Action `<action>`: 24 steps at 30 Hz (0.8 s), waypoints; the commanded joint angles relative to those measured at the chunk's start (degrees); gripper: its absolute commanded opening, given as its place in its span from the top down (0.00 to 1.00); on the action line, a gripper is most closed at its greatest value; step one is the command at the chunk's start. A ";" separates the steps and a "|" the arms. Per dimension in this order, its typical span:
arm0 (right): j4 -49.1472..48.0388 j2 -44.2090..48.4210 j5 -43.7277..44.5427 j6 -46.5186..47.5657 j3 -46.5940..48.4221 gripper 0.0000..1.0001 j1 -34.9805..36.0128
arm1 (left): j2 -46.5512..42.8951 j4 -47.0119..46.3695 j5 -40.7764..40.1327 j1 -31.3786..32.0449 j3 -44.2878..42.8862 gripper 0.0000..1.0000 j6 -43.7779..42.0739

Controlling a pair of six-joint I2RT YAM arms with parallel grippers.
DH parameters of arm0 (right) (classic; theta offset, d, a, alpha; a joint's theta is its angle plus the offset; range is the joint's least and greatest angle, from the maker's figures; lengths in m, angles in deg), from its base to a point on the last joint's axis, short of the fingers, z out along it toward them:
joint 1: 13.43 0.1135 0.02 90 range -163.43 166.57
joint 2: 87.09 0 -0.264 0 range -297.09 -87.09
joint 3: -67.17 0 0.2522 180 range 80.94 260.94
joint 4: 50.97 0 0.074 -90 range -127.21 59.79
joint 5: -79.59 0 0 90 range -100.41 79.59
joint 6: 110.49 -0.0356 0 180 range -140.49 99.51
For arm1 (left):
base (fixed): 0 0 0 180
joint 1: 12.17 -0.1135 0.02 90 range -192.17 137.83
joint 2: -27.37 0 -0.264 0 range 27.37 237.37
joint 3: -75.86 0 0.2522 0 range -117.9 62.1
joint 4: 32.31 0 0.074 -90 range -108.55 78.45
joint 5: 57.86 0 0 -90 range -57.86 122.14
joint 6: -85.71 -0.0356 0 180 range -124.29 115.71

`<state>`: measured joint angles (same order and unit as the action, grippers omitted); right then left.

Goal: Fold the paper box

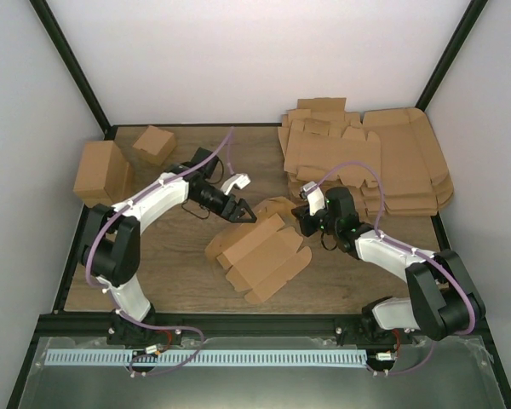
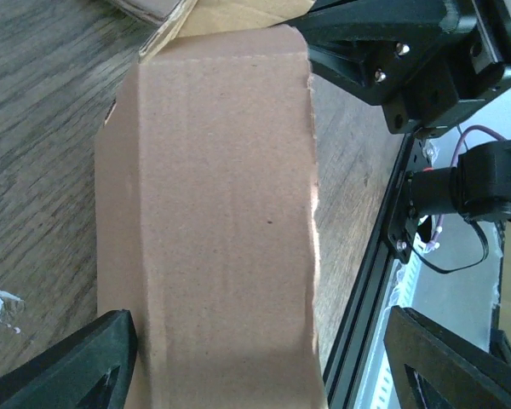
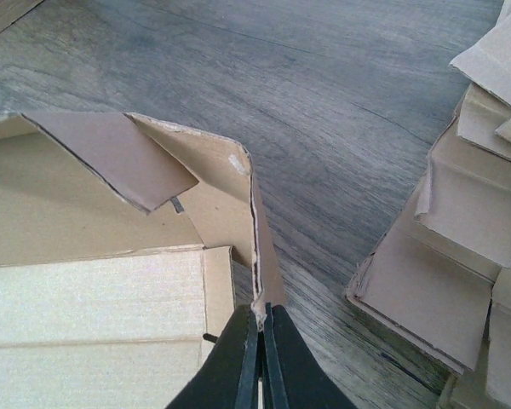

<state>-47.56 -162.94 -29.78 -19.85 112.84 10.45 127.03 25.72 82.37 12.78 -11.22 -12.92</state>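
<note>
The paper box (image 1: pixel 260 251) lies mid-table as a partly folded brown cardboard sheet, with flaps raised at its far end. My left gripper (image 1: pixel 244 212) hangs open over that far end. In the left wrist view a cardboard panel (image 2: pixel 226 213) runs between the wide-set fingertips (image 2: pixel 77 362), with a gap showing on the right side. My right gripper (image 1: pixel 298 217) is shut on the thin edge of an upright flap (image 3: pixel 260 247) of the box; its jaws (image 3: pixel 261 328) pinch the flap's bottom corner. The box's inner panel (image 3: pixel 85 298) lies to the left of them.
A stack of flat cardboard blanks (image 1: pixel 366 162) fills the back right, close to my right gripper (image 3: pixel 460 256). Two folded brown boxes (image 1: pixel 102 173) (image 1: pixel 154 144) stand at the back left. The black frame (image 1: pixel 255 317) edges the table's near side.
</note>
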 commanded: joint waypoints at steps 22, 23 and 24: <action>-1.21 0.74 -0.22 -0.07 2.15 0.99 1.20 | 2.18 -2.23 -1.19 0.16 4.75 0.46 1.74; -1.25 0.76 -0.16 -0.23 2.06 0.99 1.24 | 2.14 -2.40 -1.58 0.30 4.92 0.47 1.96; -1.20 0.97 -0.13 -0.47 1.95 0.99 1.40 | 2.00 -2.58 -2.12 0.42 5.01 0.46 2.29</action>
<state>-47.08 -162.94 -29.76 -19.91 112.90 10.99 128.47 24.19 80.87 12.86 -7.17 -11.76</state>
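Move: The box's folded far wall lies between the left hand's open fingers, its middle about 4 cm below, 2 cm back and 1 cm to the right. From that hand the flat, open panels centre some 10 cm back, 3 cm right and 9 cm below. The right hand pinches the box's right corner at its fingertips; from there the wall's middle is about 11 cm left, 1 cm back and slightly lower. The left fingers come to bear on the two long edges of the far wall, closing from nearly wide open to about half. Meanwhile the hand sinks about 3 cm onto the wall and eases back about 1 cm, hardly tilting. The right hand stays put, still pinching the right corner with shut fingers. ##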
